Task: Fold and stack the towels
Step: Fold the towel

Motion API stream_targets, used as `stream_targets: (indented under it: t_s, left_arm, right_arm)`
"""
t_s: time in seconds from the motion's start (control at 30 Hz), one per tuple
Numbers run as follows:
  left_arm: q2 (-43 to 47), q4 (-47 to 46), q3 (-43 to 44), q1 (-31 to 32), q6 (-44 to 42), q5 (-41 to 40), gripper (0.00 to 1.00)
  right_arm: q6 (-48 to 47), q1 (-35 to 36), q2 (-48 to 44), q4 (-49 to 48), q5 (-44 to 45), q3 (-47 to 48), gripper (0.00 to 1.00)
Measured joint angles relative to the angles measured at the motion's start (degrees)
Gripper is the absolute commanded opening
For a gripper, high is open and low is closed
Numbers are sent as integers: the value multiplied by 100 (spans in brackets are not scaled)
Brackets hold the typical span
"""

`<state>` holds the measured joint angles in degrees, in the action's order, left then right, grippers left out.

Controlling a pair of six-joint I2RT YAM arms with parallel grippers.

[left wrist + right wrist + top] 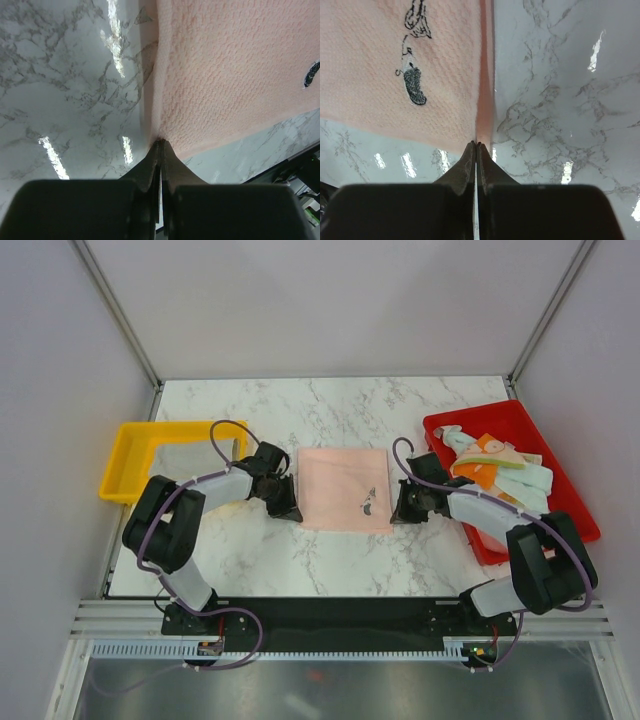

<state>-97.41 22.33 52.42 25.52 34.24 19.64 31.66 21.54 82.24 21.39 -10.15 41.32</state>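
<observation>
A pale pink towel (345, 488) lies flat and unfolded in the middle of the marble table, with a small dark embroidered figure (414, 82) near its right edge. My left gripper (290, 512) is at its near left corner; the left wrist view shows the jaws (161, 142) shut on the pink towel's (230, 75) edge, which rises into them. My right gripper (397, 515) is at the near right corner, its jaws (477, 145) shut on the hem of the same cloth (380, 60). Several other towels (500, 468), mint, orange-print and whitish, are heaped in the red tray.
The red tray (520, 425) stands at the table's right edge, partly behind my right arm. A yellow tray (125, 465) sits at the left edge. Metal frame posts and pale walls close in the table at the back and sides.
</observation>
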Motion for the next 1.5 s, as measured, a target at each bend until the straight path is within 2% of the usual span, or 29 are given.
stream_targets:
  t_s: [0.2,0.33,0.5,0.83,0.93,1.07,1.2,1.33,1.5]
  left_arm:
    - [-35,-26,0,0,35,11,2]
    - [-48,-66,-4,0,68,20,2]
    - [-57,-168,-33,2,94,48,2]
    - [-92,-282,-57,2,138,131,2]
    - [-96,-302,-61,2,142,146,2]
    - [-96,-306,-63,2,155,146,2]
    - [-96,-306,-63,2,164,142,2]
    - [-96,-306,-63,2,177,142,2]
    - [-96,-323,-76,9,190,142,2]
  right_arm:
    - [387,0,-376,2,-160,39,0]
    - [857,11,-918,-424,-212,-717,0]
    - [1394,61,-1110,-977,-396,-1613,0]
    - [1788,162,-1119,-1733,-426,-1845,0]
    - [1757,164,-1296,-1464,-275,-1690,0]
    - [1513,168,-1429,-743,103,-883,0]
    - [1410,175,-1445,-586,109,-413,0]
    - [1687,240,-1766,-546,46,-671,0]
    - [2236,531,-2684,-793,177,-1746,0]
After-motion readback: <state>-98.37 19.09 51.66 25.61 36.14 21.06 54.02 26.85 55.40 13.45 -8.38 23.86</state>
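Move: The right fingers already pinch the upper layer of the peach towel at its near right corner; the towel's middle lies about 7 cm ahead of them, 9 cm to their left and roughly 2 cm lower. The under layer's near corner peeks out about 1 cm to their right, just below, and the red bin's middle is some 23 cm to the right and 8 cm ahead. For the left hand, pinching the near left corner, the towel's middle is about 7 cm ahead and 9 cm right. Back and forth in two quick tugs goes the right hand, its grip kept on the corner: a short hop up, back about 5 cm and down, a pause easing slightly forward and left, then forward and up, and back again, ending raised and drawn back while turning clockwise and rolling left side up. The left hand keeps its pinch almost in place. ##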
